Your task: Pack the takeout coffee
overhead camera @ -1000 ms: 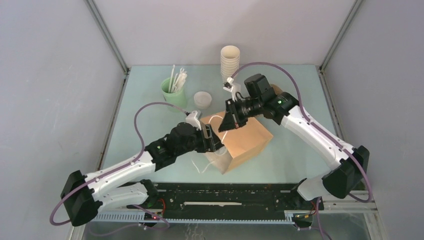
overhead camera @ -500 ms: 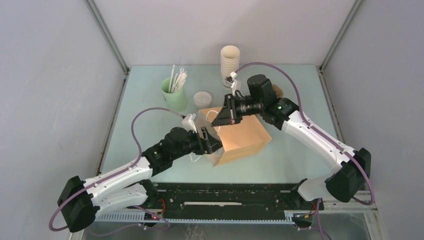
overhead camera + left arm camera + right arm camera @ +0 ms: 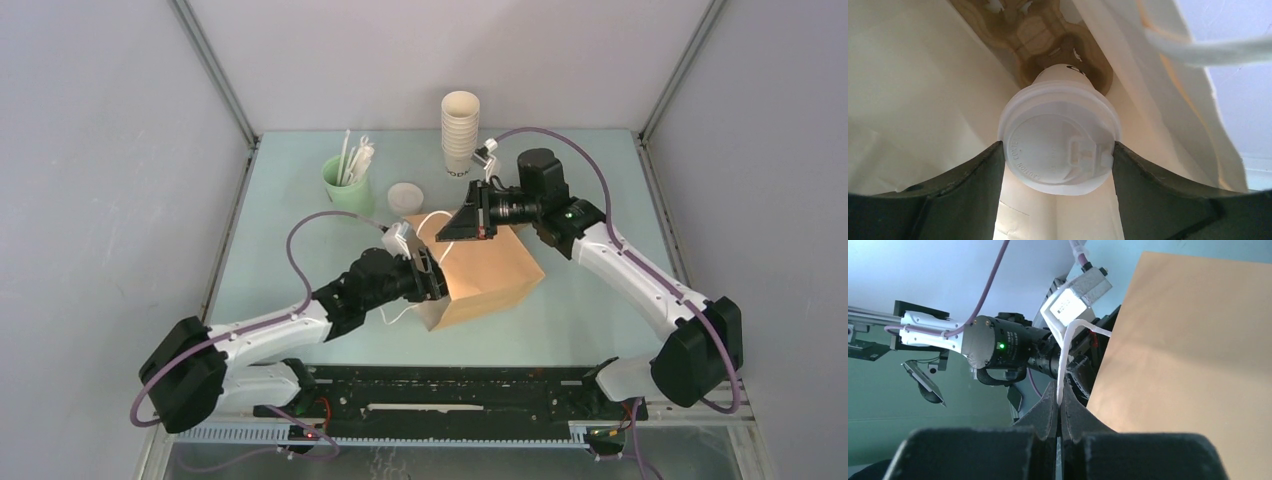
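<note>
The takeout coffee (image 3: 1058,140), a white paper cup with a round white lid, sits inside the brown paper bag (image 3: 495,270), its base in a brown cardboard carrier (image 3: 1033,35). My left gripper (image 3: 1057,147) reaches into the bag's mouth, and its dark fingers (image 3: 983,175) press both sides of the lid. In the top view that left gripper (image 3: 432,278) is at the bag's left opening and the cup is hidden. My right gripper (image 3: 1059,400) is shut on the bag's white handle (image 3: 1064,360). It holds the handle up above the bag's far edge (image 3: 462,222).
A tall stack of lidless white cups (image 3: 460,130) stands at the back. A mint-green cup with straws (image 3: 347,185) is at the back left, with a small pale round lid (image 3: 405,198) beside it. The table (image 3: 600,300) lies under the bag.
The left gripper has pushed further right into the bag with the cup. The right gripper has moved back with the handle, and the bag's mouth has turned with it.
</note>
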You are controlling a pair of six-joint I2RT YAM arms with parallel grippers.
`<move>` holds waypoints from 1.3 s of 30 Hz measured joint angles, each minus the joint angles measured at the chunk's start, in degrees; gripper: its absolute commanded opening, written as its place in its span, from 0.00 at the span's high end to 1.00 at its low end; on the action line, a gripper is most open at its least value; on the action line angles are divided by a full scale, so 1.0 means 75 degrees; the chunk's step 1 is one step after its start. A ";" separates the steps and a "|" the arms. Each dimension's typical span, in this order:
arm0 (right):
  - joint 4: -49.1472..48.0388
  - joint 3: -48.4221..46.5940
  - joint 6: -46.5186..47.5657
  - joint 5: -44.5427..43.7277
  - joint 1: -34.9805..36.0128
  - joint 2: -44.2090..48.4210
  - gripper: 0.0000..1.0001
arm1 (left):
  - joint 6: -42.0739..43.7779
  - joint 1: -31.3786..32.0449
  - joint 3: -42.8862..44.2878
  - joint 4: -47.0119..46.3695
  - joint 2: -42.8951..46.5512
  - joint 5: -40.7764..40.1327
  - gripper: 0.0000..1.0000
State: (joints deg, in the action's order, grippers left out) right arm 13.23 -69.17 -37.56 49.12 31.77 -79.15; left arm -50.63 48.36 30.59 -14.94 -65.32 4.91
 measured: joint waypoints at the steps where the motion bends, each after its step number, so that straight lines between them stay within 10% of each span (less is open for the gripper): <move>1: -0.0073 0.0032 -0.0032 0.0044 -0.0047 0.0000 1.00 | -0.0009 0.0000 0.0023 -0.0076 -0.0111 0.0041 0.62; 16: -0.1856 0.0277 -0.1670 0.0391 -0.0207 0.0254 1.00 | -0.0265 0.0000 0.0361 -0.0988 -0.0915 0.0175 0.63; 25: -0.3194 0.0289 -0.2862 0.0836 0.0064 0.0254 1.00 | -0.0227 0.0000 0.0367 0.0493 0.0772 -0.0111 0.63; 39: 0.0364 0.0367 0.0527 0.3121 -0.1848 0.0347 1.00 | -0.0326 0.0446 0.0361 -0.0178 -0.0393 -0.0175 0.62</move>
State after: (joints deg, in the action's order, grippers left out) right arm 15.97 -66.41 -33.61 72.53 17.91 -76.55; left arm -53.08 51.70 33.30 -16.27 -68.27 3.60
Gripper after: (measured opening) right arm 0.014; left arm 0.765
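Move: The drink carrier lies in the bottom of the tipped bag, about 6 cm ahead of the left hand, 11 cm to its right and 7 cm lower; that hand still holds the lidded cup inside the bag. The lid stack is roughly 25 cm ahead and 12 cm left of the left hand, and the spare carrier some 26 cm ahead and 17 cm right. From the right hand, shut on the bag's handle, the drink carrier is about 4 cm ahead, 14 cm right and 21 cm down. The lidded cup, kept between the left fingers, goes about 3 cm right and forward deeper into the bag, backs up and left by some 6 cm, then comes down and right again. Meanwhile the right hand, still pinching the handle, lifts about 7 cm, its left side rolling up some 15 degrees, then swings about 7 cm right and down, drawing the bag's mouth over towards its closed end. ##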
